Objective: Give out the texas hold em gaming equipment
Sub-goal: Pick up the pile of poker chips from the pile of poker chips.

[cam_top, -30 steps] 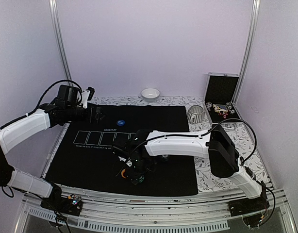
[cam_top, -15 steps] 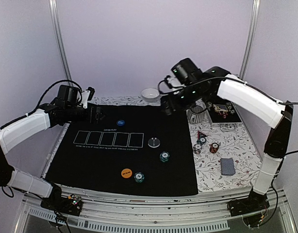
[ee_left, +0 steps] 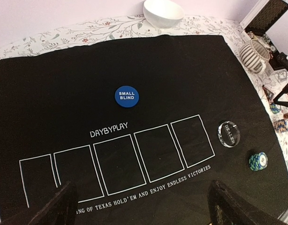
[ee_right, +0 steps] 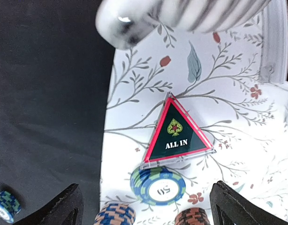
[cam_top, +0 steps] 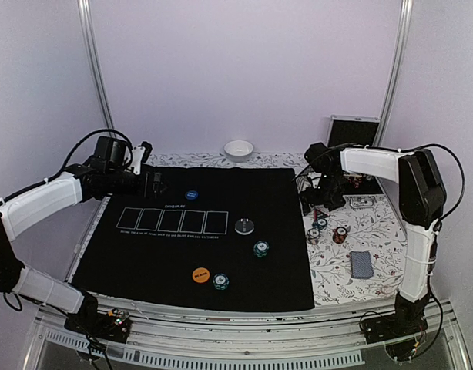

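Observation:
My right gripper [cam_top: 323, 202] hangs open over the floral cloth right of the black mat [cam_top: 144, 254], nothing between its fingers. Below it lie the red triangular "ALL IN" marker [ee_right: 178, 133], a blue-green chip stack [ee_right: 158, 185], an orange-blue stack [ee_right: 115, 214] and a brown-black stack [ee_right: 194, 217]. On the mat sit the blue "SMALL BLIND" disc [ee_left: 126, 96], the clear dealer button [ee_left: 228, 134], a green chip stack [cam_top: 260, 248], the orange disc [cam_top: 200, 274] and another green stack [cam_top: 221, 281]. The card deck [cam_top: 361, 264] lies at the right. My left gripper [ee_left: 141, 206] hovers open over the mat's left side.
A ribbed mug [ee_right: 181, 14] stands just beyond the marker, close to my right gripper. A white bowl [cam_top: 238, 149] sits at the back edge. An open black case [cam_top: 350, 146] stands at the back right. The frame posts rise at both back corners.
My right arm left the front of the mat, swung up and back, then came down over the chips by the mug, its jaws now closing. The left arm has not moved.

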Robot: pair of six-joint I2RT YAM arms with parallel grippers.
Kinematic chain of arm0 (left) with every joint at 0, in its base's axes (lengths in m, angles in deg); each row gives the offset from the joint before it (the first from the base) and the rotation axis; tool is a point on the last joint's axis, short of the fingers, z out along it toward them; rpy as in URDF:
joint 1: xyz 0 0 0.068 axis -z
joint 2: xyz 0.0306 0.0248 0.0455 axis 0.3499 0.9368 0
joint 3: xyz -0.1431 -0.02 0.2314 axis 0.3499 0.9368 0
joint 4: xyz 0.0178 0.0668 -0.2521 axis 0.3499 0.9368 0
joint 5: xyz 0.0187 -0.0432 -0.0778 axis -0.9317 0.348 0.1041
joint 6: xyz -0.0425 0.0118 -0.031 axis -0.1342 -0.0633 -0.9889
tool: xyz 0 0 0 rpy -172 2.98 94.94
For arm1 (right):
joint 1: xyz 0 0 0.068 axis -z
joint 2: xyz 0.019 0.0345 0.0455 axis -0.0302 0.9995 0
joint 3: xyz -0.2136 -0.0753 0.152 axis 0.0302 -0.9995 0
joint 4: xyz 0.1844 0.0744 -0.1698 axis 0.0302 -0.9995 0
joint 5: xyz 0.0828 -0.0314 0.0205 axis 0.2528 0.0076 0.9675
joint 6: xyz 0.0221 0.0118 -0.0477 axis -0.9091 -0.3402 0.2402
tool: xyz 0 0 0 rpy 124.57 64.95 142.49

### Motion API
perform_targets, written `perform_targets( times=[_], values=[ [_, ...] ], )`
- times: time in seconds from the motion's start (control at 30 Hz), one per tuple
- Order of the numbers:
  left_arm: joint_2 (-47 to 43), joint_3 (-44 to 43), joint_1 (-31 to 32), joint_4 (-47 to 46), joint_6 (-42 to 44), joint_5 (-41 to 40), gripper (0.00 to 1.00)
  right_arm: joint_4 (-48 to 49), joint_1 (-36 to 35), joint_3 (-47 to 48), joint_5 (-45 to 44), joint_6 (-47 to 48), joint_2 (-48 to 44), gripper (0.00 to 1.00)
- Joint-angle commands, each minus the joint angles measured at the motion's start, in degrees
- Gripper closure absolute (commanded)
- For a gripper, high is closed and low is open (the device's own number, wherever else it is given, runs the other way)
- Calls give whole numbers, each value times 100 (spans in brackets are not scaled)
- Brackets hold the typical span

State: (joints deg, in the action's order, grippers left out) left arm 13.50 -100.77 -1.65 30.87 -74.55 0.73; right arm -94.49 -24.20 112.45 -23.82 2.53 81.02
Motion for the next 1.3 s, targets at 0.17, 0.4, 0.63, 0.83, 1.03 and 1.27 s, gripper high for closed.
perform_targets(
  times=[0.17,0.4,0.63,0.83,1.03,1.27],
  values=[
    [119,-198,-46,105,47,-6,2,295,131,-245,214,137,338,19],
    [163,-207,-44,103,49,-6,2,361,176,-546,371,170,319,27],
    [138,-198,-40,103,75,-17,2,435,218,-699,468,137,352,37],
    [127,-189,-42,103,74,-32,2,430,220,-693,510,120,341,52],
    [120,-198,-46,103,75,-30,2,323,220,-645,374,107,303,68],
    [106,-198,-44,107,76,-23,2,155,207,-372,227,153,10,80]
  ],
)
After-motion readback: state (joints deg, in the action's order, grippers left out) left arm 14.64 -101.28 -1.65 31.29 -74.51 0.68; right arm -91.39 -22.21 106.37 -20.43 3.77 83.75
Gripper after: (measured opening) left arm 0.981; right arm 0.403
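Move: The blue-green pile of poker chips sits almost under the right hand, about 2 cm back, 1 cm right and 5 cm below. The ALL IN triangle lies some 3 cm ahead and 2 cm right of this hand, flat on the table; the orange-blue pile is about 6 cm back and 2 cm left, the red-brown pile 6 cm back and 7 cm right. From the left hand the blue-green pile is roughly 47 cm right, 2 cm ahead and 18 cm below. Right fingers pinch the blue-green chip pile from both sides: the hand sinks about 5 cm onto it, easing some 2 cm back and a little right, closing partway as it goes. Once down, it stays there with a slight wrist tilt and shuts the rest of the way until the fingers stop on the chips. ##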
